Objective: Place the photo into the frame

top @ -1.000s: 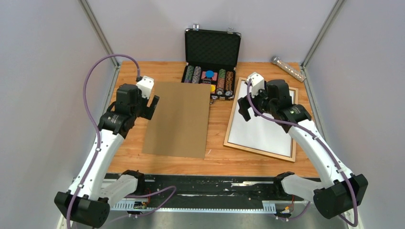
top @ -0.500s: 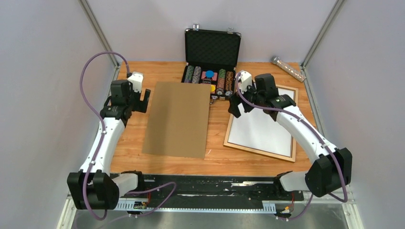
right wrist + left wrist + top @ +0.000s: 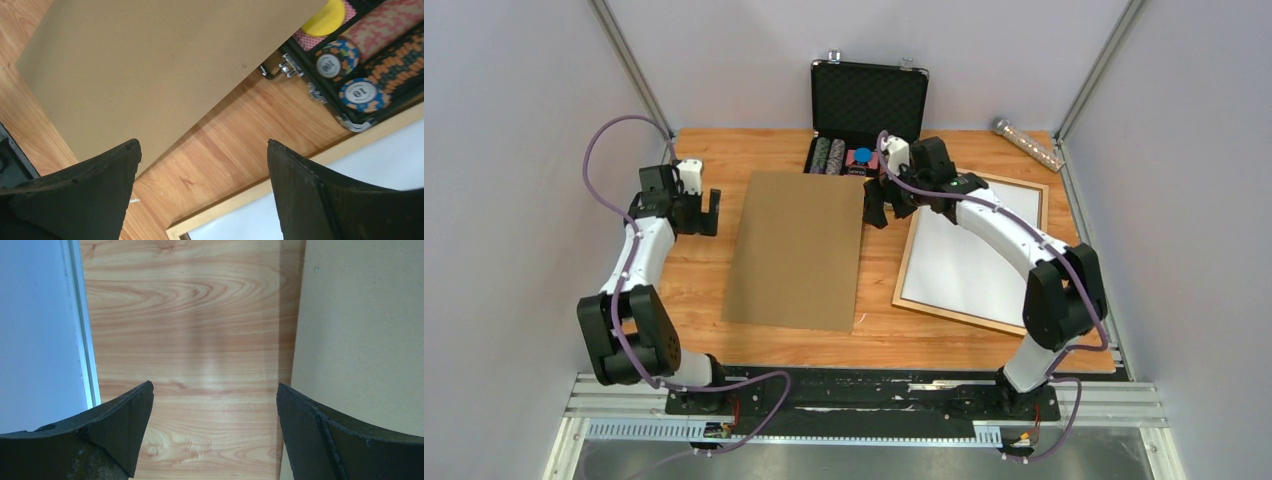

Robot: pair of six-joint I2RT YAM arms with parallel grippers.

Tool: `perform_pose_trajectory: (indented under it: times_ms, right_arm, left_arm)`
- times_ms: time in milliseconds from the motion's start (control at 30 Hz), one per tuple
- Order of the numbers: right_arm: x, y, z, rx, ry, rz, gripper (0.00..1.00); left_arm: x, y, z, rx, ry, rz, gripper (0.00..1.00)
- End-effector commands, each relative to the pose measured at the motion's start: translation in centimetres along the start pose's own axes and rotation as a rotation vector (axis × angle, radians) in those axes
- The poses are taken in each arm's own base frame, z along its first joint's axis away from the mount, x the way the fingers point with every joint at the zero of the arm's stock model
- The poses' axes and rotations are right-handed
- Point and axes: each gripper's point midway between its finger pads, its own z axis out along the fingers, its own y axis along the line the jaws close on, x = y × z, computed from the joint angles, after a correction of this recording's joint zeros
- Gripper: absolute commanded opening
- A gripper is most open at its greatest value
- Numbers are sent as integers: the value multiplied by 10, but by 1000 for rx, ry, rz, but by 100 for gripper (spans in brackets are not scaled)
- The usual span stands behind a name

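The frame point(image 3: 907, 250), light-brown wood, lies flat at the right of the table. A white sheet point(image 3: 974, 260) fills it; this may be the photo lying with its plain back up, as no printed side shows. My right gripper point(image 3: 879, 210) is open and empty over the gap between the frame's far left corner and the brown backing panel point(image 3: 799, 250). In the right wrist view the gripper point(image 3: 202, 142) has the panel point(image 3: 150, 65) on its left, and the frame rail point(image 3: 225, 206) and white sheet point(image 3: 380, 160) on its right. My left gripper point(image 3: 702, 210) is open and empty left of the panel. It point(image 3: 215, 386) hangs over bare wood beside the panel's edge point(image 3: 360, 330).
An open black case point(image 3: 864, 110) with poker chips point(image 3: 360, 80) stands at the back centre, its front touching the panel's far right corner. A clear tube point(image 3: 1027, 143) lies at the back right. The left wall rail point(image 3: 82, 330) is close to my left gripper.
My right gripper moved left off the frame to the gap by the panel's far right corner. My left gripper moved left and back, away from the panel. The panel and frame have not moved.
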Motion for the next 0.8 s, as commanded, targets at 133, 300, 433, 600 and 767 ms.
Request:
perform_pose_trajectory:
  times_ms: [133,300,433,600,767]
  right_arm:
    - [0,5,51,-60,17,203,93]
    - [12,10,74,-114,52,271,92]
    - [18,12,88,-140,72,313,91]
    - [32,11,100,-145,108,375,90]
    - [48,10,104,-136,140,404,89]
  left_arm:
    - [-9,2,23,86,38,-30,100]
    - [0,1,42,121,114,-30,100]
    - [8,-7,55,184,167,-37,100]
    - [17,-24,71,300,218,-58,100]
    - [20,-47,81,443,230,-92,100]
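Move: The brown backing board lies flat, its middle about 22 cm right of the left hand, 3 cm back and 13 cm below. From the right hand that middle is some 17 cm left, 4 cm back and 17 cm below. The frame, already holding the photo, is about 22 cm right of the right hand and 4 cm back; the poker-chip case stands roughly 17 cm ahead and 3 cm left of it. Lower both open grippers towards the board's two opposite long edges: bring the right one down about 10 cm and left some 5 cm until its spread fingers are above the right edge, tipping the fingers steeper. Drop the left one a little less, easing forward and slightly right beside the left edge, fingers also tipping down and the wrist rolling its left side lower. Keep clear of the board. ##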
